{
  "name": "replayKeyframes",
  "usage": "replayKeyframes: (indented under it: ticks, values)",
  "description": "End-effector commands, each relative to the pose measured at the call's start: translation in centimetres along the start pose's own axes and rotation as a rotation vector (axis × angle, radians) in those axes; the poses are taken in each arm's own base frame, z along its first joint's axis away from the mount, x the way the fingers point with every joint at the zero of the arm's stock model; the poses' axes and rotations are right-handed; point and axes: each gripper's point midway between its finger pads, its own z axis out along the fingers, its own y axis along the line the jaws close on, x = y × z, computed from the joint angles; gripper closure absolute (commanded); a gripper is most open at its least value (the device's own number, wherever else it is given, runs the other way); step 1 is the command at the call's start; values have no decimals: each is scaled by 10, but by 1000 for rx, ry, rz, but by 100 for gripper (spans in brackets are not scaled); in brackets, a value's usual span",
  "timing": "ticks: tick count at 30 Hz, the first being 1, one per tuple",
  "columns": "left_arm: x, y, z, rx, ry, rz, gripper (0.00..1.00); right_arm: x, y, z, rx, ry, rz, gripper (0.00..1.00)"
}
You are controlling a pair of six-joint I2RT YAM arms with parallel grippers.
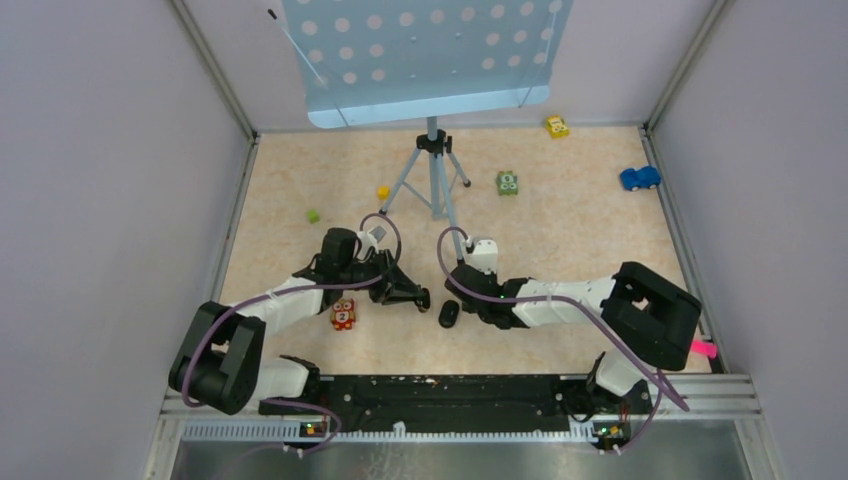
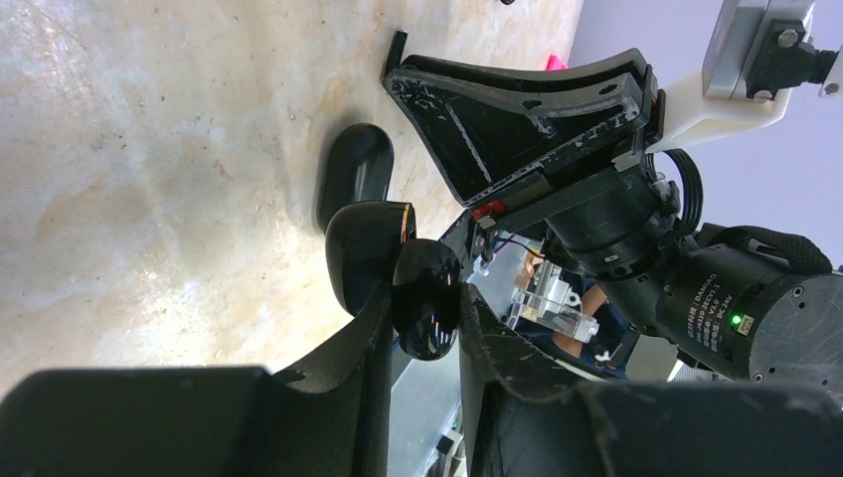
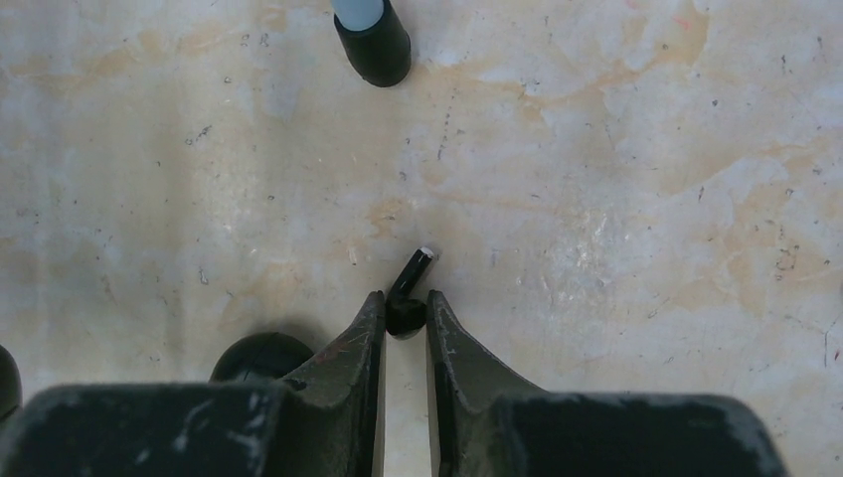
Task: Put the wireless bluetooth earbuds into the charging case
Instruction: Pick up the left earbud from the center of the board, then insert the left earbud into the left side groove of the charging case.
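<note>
My left gripper (image 2: 425, 303) is shut on the charging case (image 2: 427, 288), a glossy black oval shell. Its other half (image 2: 363, 248), with a gold rim, stands open to the left. In the top view this gripper (image 1: 421, 298) hovers at the table's middle. A matte black oval (image 1: 449, 313) lies flat on the table between the arms; I cannot tell what it is. My right gripper (image 3: 405, 303) is shut on one of the earbuds (image 3: 413, 273), pinching its round body at the fingertips, with the stem pointing forward over the table. The right gripper (image 1: 463, 283) is close beside the left one.
A tripod (image 1: 434, 180) carrying a blue perforated board (image 1: 425, 55) stands just beyond the grippers, and one foot (image 3: 373, 45) is ahead of the right fingers. A red block (image 1: 343, 314) lies by the left arm. Toys, green (image 1: 508, 183), blue (image 1: 640, 178) and yellow (image 1: 557, 126), sit farther back.
</note>
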Motion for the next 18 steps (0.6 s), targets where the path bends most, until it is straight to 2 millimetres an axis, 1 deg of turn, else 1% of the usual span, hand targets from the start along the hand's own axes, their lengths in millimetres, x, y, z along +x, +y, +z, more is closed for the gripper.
replayKeyframes:
  ticks: [1,3,6,7,9,10,12,14,18]
  values:
    - [-8,-19,-3,53,-19,74,100,-7,-7,-8,8,1,55,92]
    - [-8,-21,-2,54,-16,75,100,-13,-4,-17,-52,13,111,96]
    - [-13,-30,-2,85,-28,116,100,-23,-2,-39,-155,25,193,99]
    - [-15,-34,-1,96,-35,149,100,-25,-1,-47,-194,35,213,98]
    - [-17,-41,3,118,-42,234,100,-32,-1,-66,-270,50,251,93]
    - [-17,-43,7,128,-35,270,100,-35,-1,-78,-314,53,269,91]
    - [-15,-52,13,167,10,331,100,-38,-7,-95,-359,69,305,90]
    - [-12,-57,21,194,53,388,100,-39,-10,-110,-402,84,337,90]
    - [-4,-63,33,208,66,495,100,-36,-9,-137,-495,111,395,91]
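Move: The right gripper already has the earbud pinched, just above the table. The charging case is in the left gripper, about 8 cm left of the right hand, 2 cm back and some 8 cm higher. The black oval box lies about 4 cm left and 1 cm back of the right hand, the tripod foot roughly 9 cm ahead and 1 cm left. From the left hand, the earbud is about 9 cm right, 3 cm ahead and 8 cm below. Keep the earbud pinched and lift the right gripper about 12 cm straight off the table, easing back and a little right as it climbs, and roll the wrist some 30 degrees so the fingertips swing left towards the case. Keep hold of the charging case and bring the left gripper right and slightly up towards the earbud, rolling its front side up and turning a little clockwise. ##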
